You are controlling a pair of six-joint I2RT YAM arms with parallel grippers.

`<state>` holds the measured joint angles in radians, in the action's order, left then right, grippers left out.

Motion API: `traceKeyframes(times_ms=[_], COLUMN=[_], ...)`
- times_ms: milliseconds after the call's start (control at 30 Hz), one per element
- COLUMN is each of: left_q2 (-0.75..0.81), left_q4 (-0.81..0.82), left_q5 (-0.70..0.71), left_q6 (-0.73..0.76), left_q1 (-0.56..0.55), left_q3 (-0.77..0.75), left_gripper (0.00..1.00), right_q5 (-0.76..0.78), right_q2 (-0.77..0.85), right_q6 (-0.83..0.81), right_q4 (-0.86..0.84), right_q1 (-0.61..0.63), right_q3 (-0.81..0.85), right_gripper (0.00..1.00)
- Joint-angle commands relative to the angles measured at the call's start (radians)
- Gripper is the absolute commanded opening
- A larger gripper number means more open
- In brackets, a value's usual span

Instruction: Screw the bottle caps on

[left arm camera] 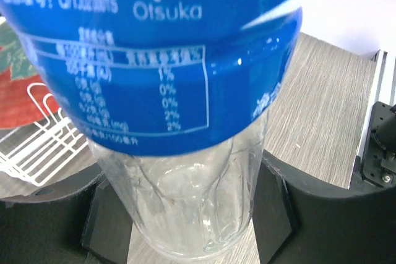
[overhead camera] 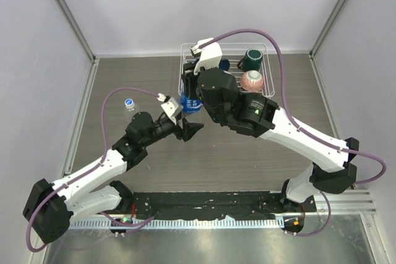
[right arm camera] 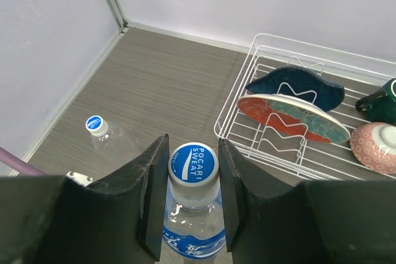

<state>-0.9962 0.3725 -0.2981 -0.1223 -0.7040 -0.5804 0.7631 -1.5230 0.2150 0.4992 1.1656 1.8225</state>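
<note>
A clear bottle with a blue wrap label [left arm camera: 154, 60] is held upright in the air above the middle of the table [overhead camera: 247, 153]. My left gripper [left arm camera: 192, 214] is closed on its clear lower body, a black finger [left arm camera: 275, 205] pressing on each side. From above, my right gripper [right arm camera: 193, 156] is opening around this bottle's blue-topped cap [right arm camera: 193, 164], which sits on the neck. In the top view the blue label [overhead camera: 189, 104] shows between the two wrists. A second, plain bottle [right arm camera: 111, 145] stands alone to the left with its blue-topped cap [right arm camera: 94, 124] [overhead camera: 129, 102] on it.
A white wire dish rack [overhead camera: 267, 51] stands at the back, right behind the held bottle. It holds a dark green mug [overhead camera: 250, 60], a pink bowl [overhead camera: 252, 80], a red patterned plate [right arm camera: 291, 115] and a dark blue dish [right arm camera: 297, 85]. Walls close in the table's left and right sides.
</note>
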Motion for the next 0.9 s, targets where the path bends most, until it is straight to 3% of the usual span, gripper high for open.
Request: traceKeyframes(times_ms=[0,200,400,467,500,567,600,667,700,800,867], left_q2=[0.059,0.070,0.077,0.082,0.082,0.083,0.082,0.079,0.076,0.074,0.073], left_q4=[0.212,0.203,0.194,0.190,0.190,0.186,0.180,0.180,0.168,0.141,0.138], left_q5=[0.013,0.005,-0.021,-0.050,-0.061,-0.102,-0.122,-0.180,-0.197,-0.298,-0.370], left_q6=[0.010,0.009,0.010,0.010,0.010,0.007,0.009,0.012,0.012,0.023,0.024], left_q1=[0.015,0.021,0.027,0.032,0.032,0.034,0.034,0.035,0.035,0.035,0.035], left_q3=[-0.027,-0.027,-0.021,-0.012,-0.010,-0.006,-0.007,-0.010,-0.018,-0.027,-0.029], left_gripper=[0.00,0.00,0.00,0.00,0.00,0.00,0.02,0.07,0.09,0.12,0.07], right_q5=[-0.011,-0.068,-0.239,-0.383,-0.595,-0.808,-0.987,-1.170,-1.332,-1.439,-1.603], right_q2=[-0.002,0.023,0.096,0.145,0.159,0.191,0.205,0.230,0.234,0.216,0.192], right_q6=[-0.037,-0.032,-0.061,-0.086,-0.097,-0.117,-0.155,-0.189,-0.210,-0.259,-0.266], right_q4=[0.102,0.101,0.085,0.091,0.102,0.122,0.124,0.124,0.122,0.130,0.121], right_q1=[0.006,0.006,-0.006,-0.053,-0.084,-0.200,-0.245,-0.322,-0.405,-0.525,-0.595], right_q3=[0.090,0.100,0.100,0.097,0.097,0.092,0.071,0.044,0.023,0.023,0.037], right_gripper=[0.45,0.63,0.72,0.74,0.76,0.77,0.78,0.78,0.78,0.78,0.77])
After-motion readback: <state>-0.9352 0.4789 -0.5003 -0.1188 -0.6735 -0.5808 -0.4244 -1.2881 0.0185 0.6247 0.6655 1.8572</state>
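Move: Between the right hand's pads, about 1 cm below its hand point, sits the bottle cap, screwed onto the bottle whose middle hangs some 10 cm beneath. The wire rack is about 30 cm ahead, 14 cm to the right and 35 cm down; a second capped bottle stands roughly 8 cm ahead, 23 cm left and 31 cm down. From the left hand, which grips the bottle low, the cap lies about 17 cm straight above. Spreading its fingers wide, the right hand lets go of the cap and eases slightly up and back, then swings away up and to the right, ending some 7 cm higher and 7 cm right, turned about 40 degrees counter-clockwise. The left hand keeps its grip low on the bottle, lifts it about 4.5 cm with fingertips tilting up, then draws it back towards the robot. ##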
